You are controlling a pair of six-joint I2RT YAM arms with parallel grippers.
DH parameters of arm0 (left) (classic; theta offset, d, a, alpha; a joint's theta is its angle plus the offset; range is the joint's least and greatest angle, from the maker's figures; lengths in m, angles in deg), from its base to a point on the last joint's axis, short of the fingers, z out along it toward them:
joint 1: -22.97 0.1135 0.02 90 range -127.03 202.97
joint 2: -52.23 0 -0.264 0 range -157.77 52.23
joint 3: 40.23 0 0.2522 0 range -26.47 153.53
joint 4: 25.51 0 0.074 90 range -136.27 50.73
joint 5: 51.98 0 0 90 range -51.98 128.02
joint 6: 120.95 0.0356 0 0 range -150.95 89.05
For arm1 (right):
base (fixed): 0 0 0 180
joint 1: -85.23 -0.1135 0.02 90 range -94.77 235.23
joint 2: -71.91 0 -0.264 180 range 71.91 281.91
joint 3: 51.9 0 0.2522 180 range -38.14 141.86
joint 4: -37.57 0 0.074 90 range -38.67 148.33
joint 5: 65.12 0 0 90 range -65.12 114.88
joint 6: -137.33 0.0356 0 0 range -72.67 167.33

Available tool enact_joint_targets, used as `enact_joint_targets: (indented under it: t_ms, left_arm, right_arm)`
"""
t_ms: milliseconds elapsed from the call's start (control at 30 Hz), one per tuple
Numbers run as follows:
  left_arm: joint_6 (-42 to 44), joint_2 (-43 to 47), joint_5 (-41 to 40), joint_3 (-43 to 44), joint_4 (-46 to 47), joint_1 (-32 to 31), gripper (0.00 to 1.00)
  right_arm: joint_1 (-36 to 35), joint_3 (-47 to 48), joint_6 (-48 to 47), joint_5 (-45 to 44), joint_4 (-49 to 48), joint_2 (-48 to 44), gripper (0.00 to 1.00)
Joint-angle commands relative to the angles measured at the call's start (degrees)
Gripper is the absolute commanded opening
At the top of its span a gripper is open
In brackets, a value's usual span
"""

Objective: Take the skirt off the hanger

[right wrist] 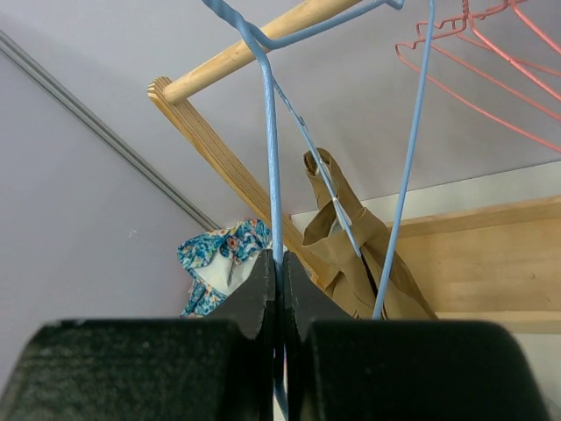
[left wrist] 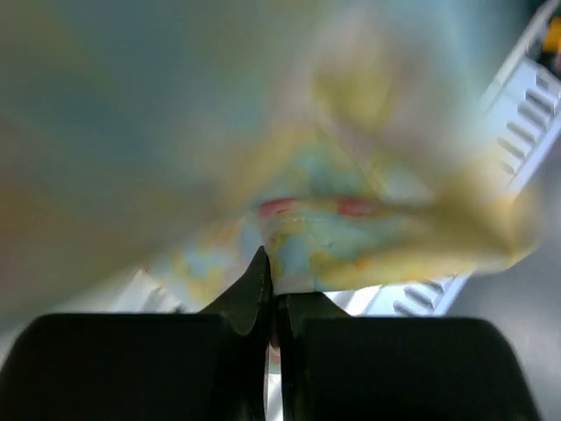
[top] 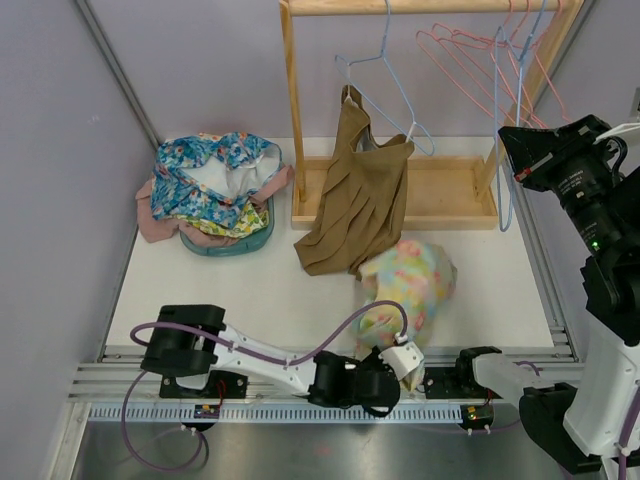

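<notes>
A pastel floral skirt lies crumpled on the white table, near its front edge. My left gripper is shut on the skirt's near edge. In the left wrist view the fabric fills the frame, and a fold of it is pinched between the tips of the left gripper. My right gripper is raised at the right of the rack. It is shut on the wire of a blue hanger that carries no garment. In the right wrist view the hanger wire runs down between the closed tips of the right gripper.
A wooden rack stands at the back, its base on the table. A brown pleated garment hangs from a light-blue hanger. Red hangers hang at right. A teal basin of floral clothes sits back left.
</notes>
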Motion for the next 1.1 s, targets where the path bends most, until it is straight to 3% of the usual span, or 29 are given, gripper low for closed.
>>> enact_joint_targets:
  t_ms: [0,167,333,567,767,867,1067]
  left_arm:
    - [-5.6,3.2,-3.9,3.3,0.2,-1.8,0.0]
    - [-0.4,13.7,-13.5,11.4,-12.7,-1.7,0.0]
    - [8.6,21.0,-21.6,25.2,-25.8,1.2,0.0]
    - [18.5,26.5,-21.8,37.9,-35.2,17.9,0.0]
    - [33.1,25.9,-19.7,55.1,-33.8,29.7,0.0]
    - [43.2,23.3,-19.1,59.1,-26.3,33.3,0.0]
    - [67.9,11.4,-16.8,77.0,-7.3,40.4,0.0]
  right_arm:
    - [0.2,-1.3,-0.1,-0.5,-5.6,-1.2,0.0]
    - [0.2,-8.3,1.5,0.9,-7.0,-2.8,0.0]
    - [0.2,-14.3,3.2,2.4,-9.5,-3.5,0.0]
    - [0.2,-17.6,4.9,5.1,-17.1,2.4,0.0]
    - [0.2,-9.5,5.7,5.5,-21.4,14.4,0.0]
    - [0.2,-3.8,5.7,4.2,-22.4,20.3,0.0]
    - [0.7,4.1,6.2,4.1,-23.4,29.4,0.0]
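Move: The left gripper, low at the table's near edge with the floral skirt, has the clothes pile some 42 cm ahead and 43 cm to its left, a few centimetres higher, the blue basin under it; the brown skirt hangs about 40 cm ahead, 1 cm left, 20 cm up. For the right gripper's blue hanger, a free stretch of rail lies about 29 cm ahead, 5 cm left, roughly level, pink hangers 12 cm right of the hand and 27 cm ahead. Haul the left gripper up about 55 cm, keeping its pinch on the floral skirt; once well clear, swing it left and forward, some 25 cm each, to the pile's side, turning the fingers from down-right to nearly straight ahead. Meanwhile keep the blue hanger pinched in the right gripper, sink it 8 cm and push it forward to the rail, tipping down slightly. ##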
